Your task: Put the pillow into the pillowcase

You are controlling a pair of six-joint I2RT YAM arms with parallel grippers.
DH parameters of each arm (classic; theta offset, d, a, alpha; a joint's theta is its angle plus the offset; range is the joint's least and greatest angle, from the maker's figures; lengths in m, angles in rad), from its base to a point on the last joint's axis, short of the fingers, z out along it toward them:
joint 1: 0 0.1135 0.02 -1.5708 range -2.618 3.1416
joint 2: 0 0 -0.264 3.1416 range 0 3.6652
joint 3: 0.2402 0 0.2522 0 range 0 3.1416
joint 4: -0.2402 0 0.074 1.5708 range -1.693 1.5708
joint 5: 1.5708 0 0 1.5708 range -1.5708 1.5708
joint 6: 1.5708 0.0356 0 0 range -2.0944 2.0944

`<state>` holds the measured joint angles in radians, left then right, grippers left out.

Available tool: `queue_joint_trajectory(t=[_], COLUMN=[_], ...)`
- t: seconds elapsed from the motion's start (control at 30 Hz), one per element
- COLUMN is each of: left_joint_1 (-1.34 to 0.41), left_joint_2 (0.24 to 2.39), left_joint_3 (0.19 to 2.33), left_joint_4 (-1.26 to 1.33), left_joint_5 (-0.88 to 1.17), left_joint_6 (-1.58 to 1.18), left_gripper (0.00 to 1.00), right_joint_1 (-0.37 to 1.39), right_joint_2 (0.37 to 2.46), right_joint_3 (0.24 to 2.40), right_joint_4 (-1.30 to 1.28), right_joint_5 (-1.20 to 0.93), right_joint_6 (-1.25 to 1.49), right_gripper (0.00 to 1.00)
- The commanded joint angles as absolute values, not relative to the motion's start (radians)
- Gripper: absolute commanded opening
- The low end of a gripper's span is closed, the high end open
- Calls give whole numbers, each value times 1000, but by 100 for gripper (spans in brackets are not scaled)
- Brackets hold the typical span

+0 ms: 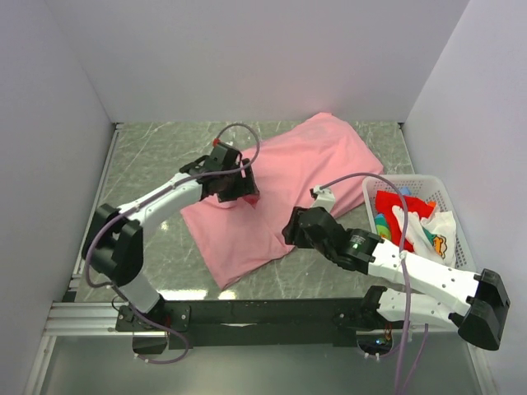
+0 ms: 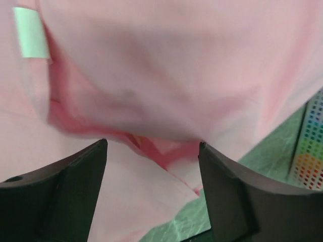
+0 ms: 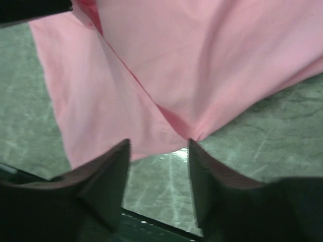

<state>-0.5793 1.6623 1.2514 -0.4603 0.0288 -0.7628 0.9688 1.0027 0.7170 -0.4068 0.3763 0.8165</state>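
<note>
The pink pillowcase [image 1: 288,173] lies spread across the middle of the green marble table [image 1: 156,156]. The pillow is hidden; no cream fabric shows in any view. My left gripper [image 1: 239,196] hovers over the pillowcase's left edge. In the left wrist view this gripper [image 2: 153,143] is open, with a fold of the pillowcase [image 2: 176,75] between and beyond the jaws, not pinched. My right gripper [image 1: 295,226] is at the pillowcase's near right edge. In the right wrist view it [image 3: 159,141] is open, bare table between the jaws, and its right fingertip [image 3: 194,146] hovers above a crease of the pillowcase [image 3: 176,60].
A white basket [image 1: 445,193] stands at the right, holding a red cloth [image 1: 394,203] and a white cloth with colourful print [image 1: 432,234]. White walls close in the table on three sides. A small white tag [image 2: 30,33] is sewn on the pillowcase.
</note>
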Motion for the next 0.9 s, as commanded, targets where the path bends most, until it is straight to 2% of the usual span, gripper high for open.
queue_joint_trajectory(t=[0.0, 0.03, 0.1, 0.13, 0.37, 0.57, 0.87], left_joint_1=[-552, -542, -532, -523, -509, -508, -508], left_joint_2=[1533, 1494, 1448, 1406, 1313, 1138, 917], left_joint_3=[1301, 1299, 1293, 1292, 1330, 1186, 954], left_joint_4=[-528, -535, -551, -549, -627, -554, -476], left_joint_5=[18, 14, 2, 3, -51, -69, -81], left_joint_6=[-724, -709, -698, -680, -649, -660, -661], left_gripper=[87, 90, 99, 99, 99, 99, 100], right_joint_1=[960, 959, 957, 956, 922, 916, 916], right_joint_2=[977, 979, 974, 973, 992, 1042, 1026], right_joint_3=[813, 827, 868, 876, 954, 1019, 976], right_joint_4=[-436, -443, -463, -462, -466, -459, -417], right_joint_5=[394, 400, 406, 414, 391, 368, 383], right_joint_6=[776, 772, 756, 749, 690, 669, 680], right_gripper=[66, 76, 90, 99, 100, 100, 100])
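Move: Right beneath the opening left fingers is the red-lined fold at the pillowcase's mouth, about 5 cm below, 2 cm to the right and level fore-and-aft; the white label is some 6 cm left, 3 cm farther out and 5 cm below. The mouth's near corner is about 12 cm right and 12 cm back of the left hand. It lies 12 cm under the right hand, 2 cm ahead and 1 cm left. Backing off the pillowcase together, both hands rise as their fingers spread from part-open to wide. The left climbs about 13 cm while swinging left, away from the fold, then draws back towards the base, its fingertips tilting up some 20 degrees. The right lifts about 9 cm off the near corner, easing slightly forward, then stops. ##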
